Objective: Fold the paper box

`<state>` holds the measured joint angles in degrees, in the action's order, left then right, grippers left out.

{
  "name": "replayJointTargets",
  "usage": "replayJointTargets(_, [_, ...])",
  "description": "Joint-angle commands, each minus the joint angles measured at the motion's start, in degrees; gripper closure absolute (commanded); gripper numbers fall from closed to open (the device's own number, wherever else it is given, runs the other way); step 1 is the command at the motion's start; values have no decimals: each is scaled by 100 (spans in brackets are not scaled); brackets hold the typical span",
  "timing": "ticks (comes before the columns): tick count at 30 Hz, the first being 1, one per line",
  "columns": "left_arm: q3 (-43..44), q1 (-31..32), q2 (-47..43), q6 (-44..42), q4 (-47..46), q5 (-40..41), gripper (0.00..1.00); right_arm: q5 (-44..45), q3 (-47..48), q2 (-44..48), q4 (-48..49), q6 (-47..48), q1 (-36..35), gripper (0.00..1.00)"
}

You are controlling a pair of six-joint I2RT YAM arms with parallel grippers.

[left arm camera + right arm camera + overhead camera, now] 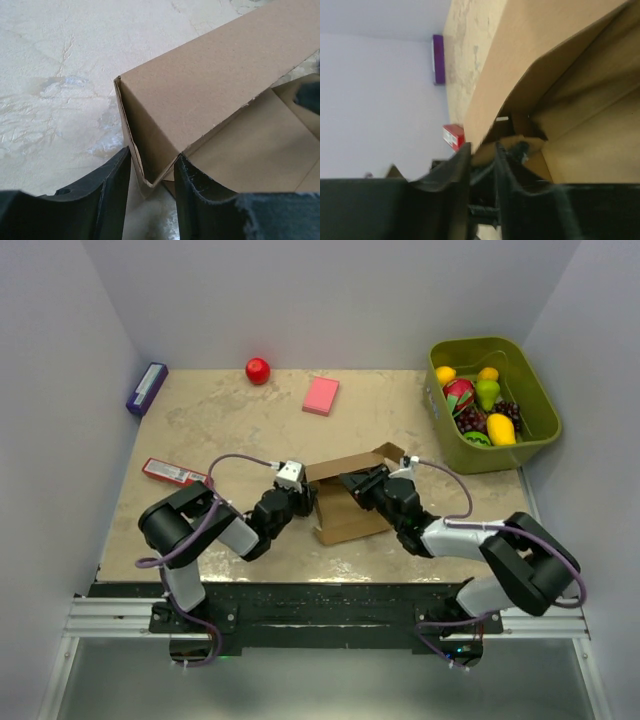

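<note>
The paper box (350,510) is plain brown cardboard, partly folded, lying in the middle of the table with its top open. My left gripper (303,502) is at the box's left end. In the left wrist view the left gripper (152,155) straddles a corner of the paper box (210,75), one finger outside the end wall and one inside, both against the cardboard. My right gripper (352,483) reaches over the box from the right. In the right wrist view the right gripper (482,147) has its fingers slightly parted, with the edge of a flap of the paper box (500,60) between the tips.
A green bin (490,343) with toy fruit stands at the back right. A pink block (321,395) and a red ball (258,370) lie at the back. A purple box (146,388) and a red pack (172,473) lie at the left. Walls close three sides.
</note>
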<state>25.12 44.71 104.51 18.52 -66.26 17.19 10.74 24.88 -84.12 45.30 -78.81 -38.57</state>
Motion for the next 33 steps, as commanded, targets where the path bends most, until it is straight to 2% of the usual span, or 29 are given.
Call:
replayJointTargets(1, [107, -497, -431, 318, 736, -953, 100, 147, 183, 938, -1230, 1155, -90, 55])
replayJointTargets(2, [89, -681, -553, 345, 1033, -1102, 100, 165, 218, 1141, -1443, 1331, -81, 44])
replayJointTargets(4, [107, -849, -720, 397, 1333, -1568, 100, 200, 367, 1475, -2073, 1849, -90, 34])
replayJointTargets(5, [141, -989, -765, 398, 1613, -1683, 100, 218, 438, 1834, -2330, 2060, -81, 27])
replayJointTargets(9, [256, -1227, -967, 371, 2345, -2455, 100, 473, 886, 2522, -3789, 3236, -11, 12])
replayJointTargets(11, [300, -1393, -1046, 345, 2651, -2763, 100, 464, 1158, 2611, -4528, 3537, 269, 9])
replayJointTargets(13, [283, -1535, -1116, 371, 2767, -3317, 100, 350, 1186, 2646, -4994, 3889, 751, 9])
replayJointTargets(15, [256, -1763, -1169, 380, 2890, -3930, 100, 463, 1063, 2725, -5039, 4204, 990, 9])
replayJointTargets(18, [423, -1966, -1248, 223, 3416, -4538, 100, 665, 957, 2900, -4952, 4803, 991, 9])
replayJointTargets(21, [520, -2001, -1354, 134, 3822, -4611, 100, 649, 913, 3050, -4812, 5392, 991, 9])
replayJointTargets(26, [502, -2027, -1389, 152, 3822, -4698, 100, 692, 948, 3050, -4820, 6165, 983, 11])
replayJointTargets(33, [476, -2027, -1468, 169, 3778, -4936, 100, 402, 887, 2778, -4365, 6351, 991, 14])
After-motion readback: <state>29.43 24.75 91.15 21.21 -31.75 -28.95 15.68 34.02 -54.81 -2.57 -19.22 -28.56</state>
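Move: My right fingers, already parting, are at the edge of the folded-over far panel, whose middle is some 3 cm ahead. The box's right end flap stands about 7 cm ahead, 9 cm to the right and 7 cm below; the ice-cream toy lies about 12 cm right, level with the hand, roughly 13 cm lower. From my left hand, still pinching the box's left corner, that flap is some 7 cm ahead and 16 cm right; the box's middle lies about 8 cm right. I open my right fingers wide and come free of the folded panel, lifting and easing back, then sweep right past the box's right end and sink again, ending some 14 cm right and 4 cm higher, the hand rolled about 60 degrees, left side down. Meanwhile my left hand keeps its pinch on the corner, drawing the box about 3 cm left, then back some 4 cm, turning clockwise and tipping fingertips down by about 20 degrees each. ##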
